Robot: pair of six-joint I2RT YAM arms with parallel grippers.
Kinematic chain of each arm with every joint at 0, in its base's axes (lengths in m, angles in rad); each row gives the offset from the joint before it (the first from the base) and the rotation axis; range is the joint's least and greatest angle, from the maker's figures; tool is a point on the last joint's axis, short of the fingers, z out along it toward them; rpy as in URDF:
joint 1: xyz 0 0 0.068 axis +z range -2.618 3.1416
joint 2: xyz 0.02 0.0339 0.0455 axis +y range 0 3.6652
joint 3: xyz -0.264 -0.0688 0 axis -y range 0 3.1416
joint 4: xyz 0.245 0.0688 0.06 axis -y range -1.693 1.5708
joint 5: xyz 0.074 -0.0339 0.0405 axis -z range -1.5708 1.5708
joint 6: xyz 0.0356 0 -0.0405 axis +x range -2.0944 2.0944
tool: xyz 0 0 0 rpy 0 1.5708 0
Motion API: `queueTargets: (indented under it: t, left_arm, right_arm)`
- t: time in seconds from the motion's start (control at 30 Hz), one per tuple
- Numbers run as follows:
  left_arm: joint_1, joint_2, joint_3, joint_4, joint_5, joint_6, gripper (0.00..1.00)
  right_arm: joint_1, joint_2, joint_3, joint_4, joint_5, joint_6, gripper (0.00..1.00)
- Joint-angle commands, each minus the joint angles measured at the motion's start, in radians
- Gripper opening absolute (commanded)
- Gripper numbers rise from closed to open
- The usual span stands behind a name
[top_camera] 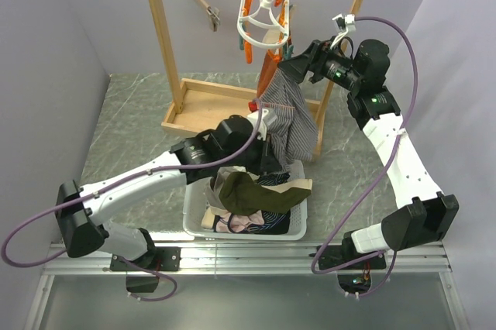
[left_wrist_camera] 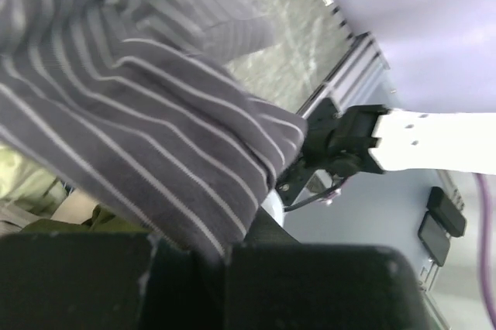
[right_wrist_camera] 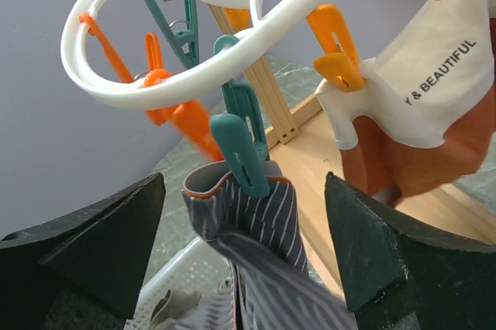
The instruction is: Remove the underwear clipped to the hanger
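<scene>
The white hanger (top_camera: 263, 14) hangs by its hook from the wooden rail. A teal peg (right_wrist_camera: 240, 152) pinches the top edge of the grey pin-striped underwear (right_wrist_camera: 260, 225), which stretches down from the hanger (right_wrist_camera: 194, 43). My right gripper (right_wrist_camera: 244, 260) is open, its fingers (right_wrist_camera: 93, 245) on either side of that peg and not touching it. My left gripper (top_camera: 267, 122) is shut on the lower part of the striped underwear (left_wrist_camera: 155, 128). Cream underwear with a printed band (right_wrist_camera: 418, 74) and a rust-orange one (right_wrist_camera: 403, 159) hang from orange pegs beside it.
A white basket (top_camera: 194, 210) on the table below the rack holds several loose garments, one dark olive green (top_camera: 248, 190). The wooden rack's posts (top_camera: 164, 36) and base board (top_camera: 205, 109) stand behind. Grey walls close in on both sides.
</scene>
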Motion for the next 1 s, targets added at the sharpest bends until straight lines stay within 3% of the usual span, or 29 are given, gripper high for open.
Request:
queueTargets:
  t: [0.0,0.23,0.4,0.63,0.73,0.97]
  left_arm:
    - [-0.002,-0.079,0.056,0.038,0.046,0.042,0.00]
    - [-0.002,-0.071,0.042,-0.066,0.256,0.059,0.00]
    - [0.009,-0.185,0.020,-0.089,0.342,0.050,0.00]
    - [0.193,-0.352,-0.025,-0.120,0.668,0.045,0.00]
    - [0.250,-0.378,-0.058,-0.120,0.733,0.040,0.00]
    - [0.254,-0.384,-0.113,-0.125,0.784,0.047,0.00]
  right_arm:
    - [-0.013,-0.001,0.042,0.021,-0.027,-0.020,0.90]
    - [-0.033,0.062,0.047,0.291,-0.319,0.175,0.89]
    - [-0.044,0.088,0.042,0.460,-0.435,0.333,0.90]
    - [-0.057,0.129,0.033,0.724,-0.494,0.526,0.92]
    - [-0.057,0.160,0.041,0.791,-0.503,0.606,0.92]
    - [-0.057,0.217,0.056,0.934,-0.497,0.713,0.92]
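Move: The teal clip gripping the striped underwear sits just off the open right fingertips, about 3 cm ahead, 3 cm left and 3 cm above that hand. Around it, the white hanger's centre is some 8 cm ahead, 6 cm left and 8 cm up; the rust-and-white underwear hangs 6 cm ahead, 5 cm left, slightly lower. From the left hand the clip is about 23 cm ahead, 4 cm right, 20 cm up; the basket is 5 cm left, 20 cm below, roughly level fore and aft. Keeping its pinch on the striped underwear, the left hand draws it away from the teal clip, first back, then left and up, about 10 cm each way, while turning clockwise some 25 degrees. The right hand, fingers still wide open, eases back, up and left some 5 cm and swings about 30 degrees counter-clockwise to stay facing the clip without closing on it. ##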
